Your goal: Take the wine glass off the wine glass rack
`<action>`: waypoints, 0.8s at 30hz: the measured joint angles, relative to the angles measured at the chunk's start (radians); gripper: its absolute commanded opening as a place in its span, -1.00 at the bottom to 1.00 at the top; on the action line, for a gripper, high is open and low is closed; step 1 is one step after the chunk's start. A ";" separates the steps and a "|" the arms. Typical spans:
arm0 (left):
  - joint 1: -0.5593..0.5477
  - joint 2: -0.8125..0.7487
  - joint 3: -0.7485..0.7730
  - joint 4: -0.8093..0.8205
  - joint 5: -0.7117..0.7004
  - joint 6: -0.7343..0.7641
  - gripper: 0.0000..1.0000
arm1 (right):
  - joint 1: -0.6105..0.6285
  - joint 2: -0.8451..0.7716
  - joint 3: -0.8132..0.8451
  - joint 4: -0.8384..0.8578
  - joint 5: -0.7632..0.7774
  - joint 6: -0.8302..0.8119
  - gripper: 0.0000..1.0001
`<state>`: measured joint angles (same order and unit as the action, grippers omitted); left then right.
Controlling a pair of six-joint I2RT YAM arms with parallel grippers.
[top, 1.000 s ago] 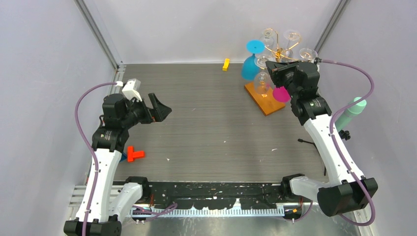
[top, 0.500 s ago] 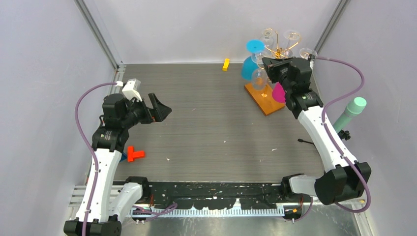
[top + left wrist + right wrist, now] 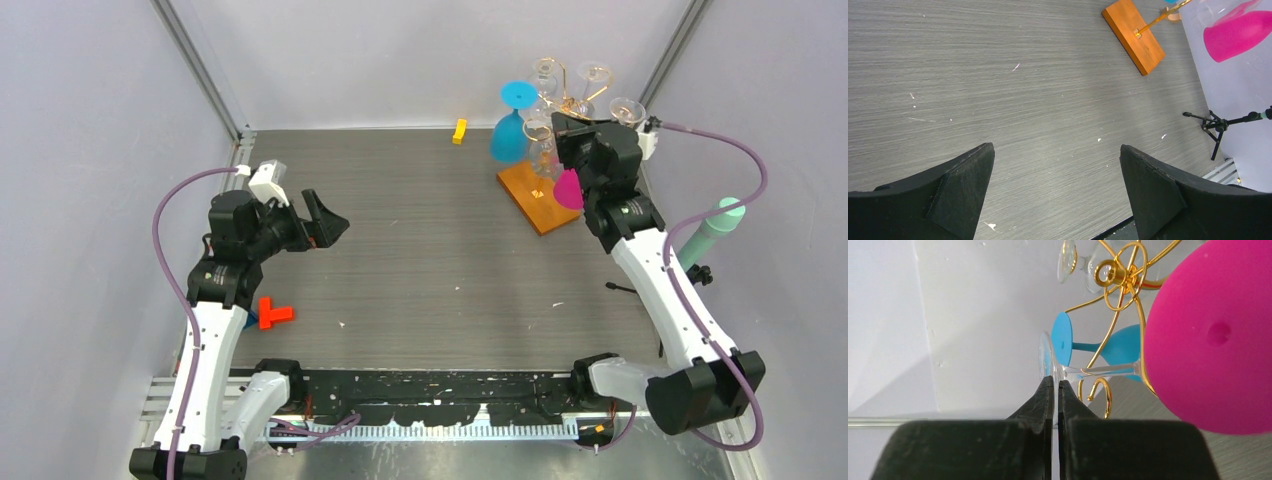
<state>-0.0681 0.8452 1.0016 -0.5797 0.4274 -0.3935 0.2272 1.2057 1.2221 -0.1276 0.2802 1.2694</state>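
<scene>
The wine glass rack [image 3: 572, 102] is gold wire on an orange wooden base [image 3: 530, 195], at the back right; its hub [image 3: 1118, 275] shows in the right wrist view. My right gripper [image 3: 1055, 381] is shut on the thin foot of a clear wine glass [image 3: 1047, 360]. That glass's stem [image 3: 1098, 371] lies along a gold arm, and its bowl [image 3: 543, 155] hangs beside the gripper [image 3: 557, 128]. A pink glass [image 3: 1213, 340] and a blue glass [image 3: 1120, 345] hang close by. My left gripper [image 3: 1056, 147] is open over bare table, far to the left [image 3: 325, 225].
More clear glasses [image 3: 594, 75] hang on the rack's far arms. A yellow block [image 3: 459, 131] lies at the back, a red piece [image 3: 272, 313] by the left arm. A teal bottle [image 3: 712, 228] and a small black tripod [image 3: 1215, 125] stand at the right wall.
My right gripper swung left and back with the clear glass, then shifted right again; the glass's bowl moved with it. The left arm has not moved.
</scene>
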 measured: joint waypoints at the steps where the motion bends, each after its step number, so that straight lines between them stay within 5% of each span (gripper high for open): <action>1: 0.000 0.000 0.000 0.000 0.000 0.000 0.99 | 0.000 -0.015 -0.003 -0.001 0.014 0.000 -0.99; 14: 0.000 0.000 -0.001 0.004 0.001 0.000 0.99 | 0.005 -0.110 -0.022 -0.093 0.069 0.005 -0.99; 24: -0.002 0.000 -0.043 0.100 0.113 -0.007 0.99 | 0.007 -0.275 -0.086 -0.201 -0.066 0.050 -0.99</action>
<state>-0.0696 0.8455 0.9581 -0.4797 0.5407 -0.4007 0.2340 0.9306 1.1362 -0.3286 0.2146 1.3197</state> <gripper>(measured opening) 0.994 0.044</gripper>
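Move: A clear wine glass, already pinched by its foot in the right fingers, hangs bowl-down at the rack's near-left hook, its middle about 2 cm ahead of and 8 cm below that hand. The rack's gold post stands 5 cm ahead and 5 cm right, its middle 18 cm down. Pink glass: 8 cm right, 4 back, 10 below; blue glass: 10 ahead, 3 left, 9 below. From the left hand the clear glass is some 15 cm ahead, 37 right, about level. The clear wine glass comes back out of the rack's hook, its foot still pinched in the shut right fingers. The right hand first backs off while lifting and easing right, each about 2 cm, then sinks a centimetre and draws straight back faster, away from the post, some 7 cm in all, staying nearly level with only slight turns. ##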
